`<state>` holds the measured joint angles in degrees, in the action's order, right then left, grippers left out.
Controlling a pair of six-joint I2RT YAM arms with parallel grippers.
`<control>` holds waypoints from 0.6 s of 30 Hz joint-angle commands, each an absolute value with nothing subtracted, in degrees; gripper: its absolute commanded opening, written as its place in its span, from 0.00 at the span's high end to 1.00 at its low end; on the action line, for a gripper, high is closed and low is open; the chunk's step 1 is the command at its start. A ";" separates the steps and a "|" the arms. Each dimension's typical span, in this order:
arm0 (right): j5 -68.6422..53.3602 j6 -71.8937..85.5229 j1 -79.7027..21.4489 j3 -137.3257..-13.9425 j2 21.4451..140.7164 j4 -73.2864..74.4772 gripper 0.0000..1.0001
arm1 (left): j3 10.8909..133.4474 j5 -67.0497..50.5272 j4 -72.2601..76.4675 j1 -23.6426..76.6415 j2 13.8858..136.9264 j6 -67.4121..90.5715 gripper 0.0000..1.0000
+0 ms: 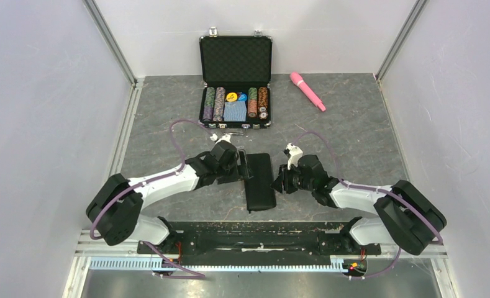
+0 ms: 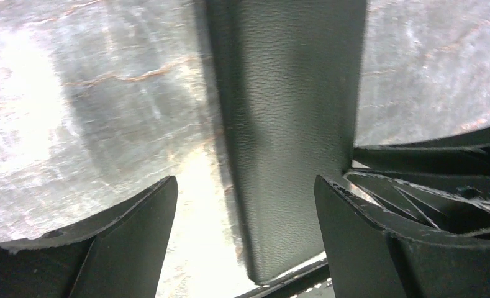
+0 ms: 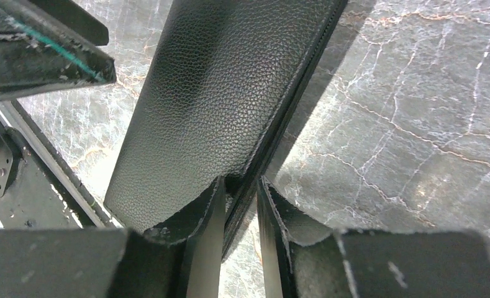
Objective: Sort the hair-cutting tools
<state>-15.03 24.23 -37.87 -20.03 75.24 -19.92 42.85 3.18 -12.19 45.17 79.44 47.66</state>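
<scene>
No hair-cutting tools show in any view. A black grained pouch lies flat in the middle of the table, long side running away from me. My left gripper hangs over the pouch's left edge with its jaws wide open. In the left wrist view that gripper has only the pouch and bare table between its fingers. My right gripper is at the pouch's right side. In the right wrist view it has narrow jaws partly open at the zipper edge of the pouch.
An open black case holding stacks of poker chips stands at the back centre. A pink wand lies to its right. White walls close in both sides, and the black mounting rail runs along the near edge.
</scene>
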 commanded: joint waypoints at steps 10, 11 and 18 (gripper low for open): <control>-17.31 22.80 -37.97 -20.99 78.84 -22.62 0.70 | 39.68 -10.54 -2.59 41.75 85.65 52.08 0.29; -17.19 22.84 -37.97 -21.13 78.93 -22.60 0.70 | 39.86 -11.69 -2.22 41.74 85.95 52.03 0.32; -16.91 21.91 -37.95 -23.31 80.50 -22.35 0.69 | 39.90 -13.21 -0.89 41.79 87.06 52.71 0.57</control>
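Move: The folded black tool case lies with its middle some 5 cm to the left hand's right, 1 cm back and 4 cm below; its left edge is only about 1 cm right, 1 cm back and 4 cm below. The poker chip case sits about 24 cm ahead and 3 cm left of the left hand. From the right hand, already at its right edge, the tool case's middle is about 5 cm left, 2 cm ahead and 1 cm lower. The tool case's left edge is what the wide-open left gripper comes down on: it sinks about 3.5 cm, swinging first outward to its left, then back right by some 3 cm and slightly towards the base, tipping down about 10 degrees. Its fingers close to roughly half and begin to pinch the edge, one on the cover and one outside, while the right hand stays, its fingers still straddling the right edge. ##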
